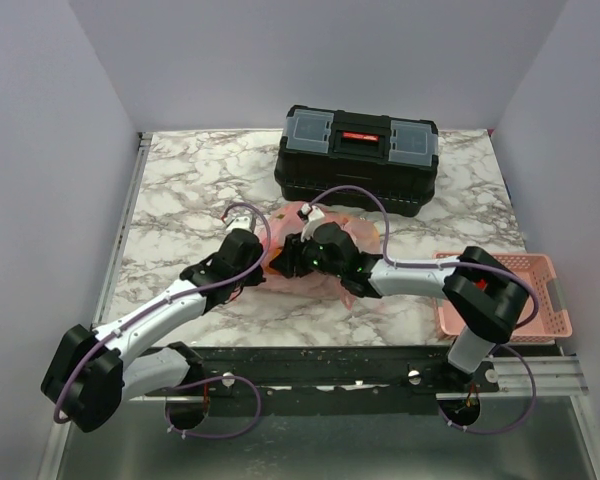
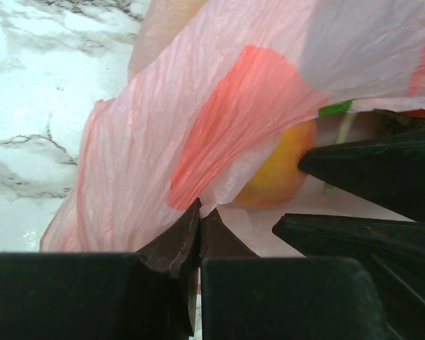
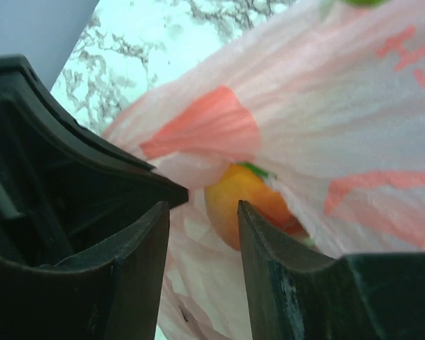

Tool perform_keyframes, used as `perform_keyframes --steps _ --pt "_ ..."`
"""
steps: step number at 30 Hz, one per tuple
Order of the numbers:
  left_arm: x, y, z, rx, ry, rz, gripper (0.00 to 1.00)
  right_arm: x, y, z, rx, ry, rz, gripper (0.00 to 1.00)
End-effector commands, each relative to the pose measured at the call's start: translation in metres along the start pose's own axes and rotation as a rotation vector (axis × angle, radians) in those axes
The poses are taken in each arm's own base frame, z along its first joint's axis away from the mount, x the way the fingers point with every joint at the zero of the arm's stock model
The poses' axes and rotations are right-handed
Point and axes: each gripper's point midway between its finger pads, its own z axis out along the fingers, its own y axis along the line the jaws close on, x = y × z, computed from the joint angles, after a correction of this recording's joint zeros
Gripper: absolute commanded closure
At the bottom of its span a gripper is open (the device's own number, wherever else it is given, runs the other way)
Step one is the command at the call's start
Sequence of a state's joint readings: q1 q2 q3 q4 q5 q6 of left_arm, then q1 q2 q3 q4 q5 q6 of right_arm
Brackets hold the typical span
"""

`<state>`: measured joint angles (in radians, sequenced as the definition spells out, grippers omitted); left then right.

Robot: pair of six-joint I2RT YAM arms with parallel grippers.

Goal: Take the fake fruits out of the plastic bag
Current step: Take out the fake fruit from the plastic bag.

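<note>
The pink plastic bag lies crumpled at the table's middle, largely covered by both grippers. My left gripper is shut, its tips pinching a fold of the plastic bag near the opening. An orange-yellow fake fruit with a green stem shows inside the mouth. My right gripper is open and pushed into the plastic bag, its tips on either side of the fruit without closing on it. In the top view the left gripper and right gripper meet at the bag. Other fruits are hidden.
A black toolbox stands just behind the bag. A rigid pink slotted basket sits at the table's right front edge. White walls close in the table on three sides.
</note>
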<state>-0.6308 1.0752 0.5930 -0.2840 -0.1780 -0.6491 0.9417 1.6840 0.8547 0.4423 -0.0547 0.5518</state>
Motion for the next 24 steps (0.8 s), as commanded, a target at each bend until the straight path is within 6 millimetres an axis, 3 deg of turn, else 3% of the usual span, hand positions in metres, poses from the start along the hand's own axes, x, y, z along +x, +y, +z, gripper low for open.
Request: perform_keyframes --steps 1,6,12,18,24 --pt "-0.001 0.014 0.008 -0.095 -0.009 -0.016 1.00 -0.006 -0.015 0.016 0.085 -0.009 -0.065 0.51" --pt "0.011 0.017 0.013 -0.101 0.032 -0.021 1.00 -0.005 -0.030 0.024 0.164 -0.001 -0.085 0.41" --pt "0.012 0.009 0.011 -0.045 0.028 -0.012 1.00 0.007 -0.047 0.023 0.221 0.021 -0.116 0.23" --pt "0.018 0.000 0.017 -0.004 0.058 -0.014 1.00 0.028 -0.053 0.029 0.215 0.073 -0.108 0.20" --pt "0.022 -0.006 0.018 0.035 0.076 -0.023 1.00 0.035 -0.060 0.031 0.237 0.085 -0.110 0.15"
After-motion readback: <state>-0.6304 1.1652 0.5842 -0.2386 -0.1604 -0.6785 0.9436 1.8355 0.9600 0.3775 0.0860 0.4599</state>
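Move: The peach lies in the bag mouth about 4 cm ahead of the right hand, 1 cm to its left and some 6 cm below it. The bag rim pinched by the left fingers is about 5 cm to the right hand's left, level with it front to back and 2 cm lower; the red fruit is about 8 cm ahead, 10 cm right and 6 cm down. From the left hand, the peach is some 4 cm ahead, 5 cm right and 4 cm below. Forward first, then down into the bag mouth, the right hand travels about 3 cm out and 4 cm down towards the peach, tilting some 10 degrees while its half-open fingers spread nearly fully to straddle the fruit. The left hand sinks about 2 cm, its shut fingers still pinching the rim. ##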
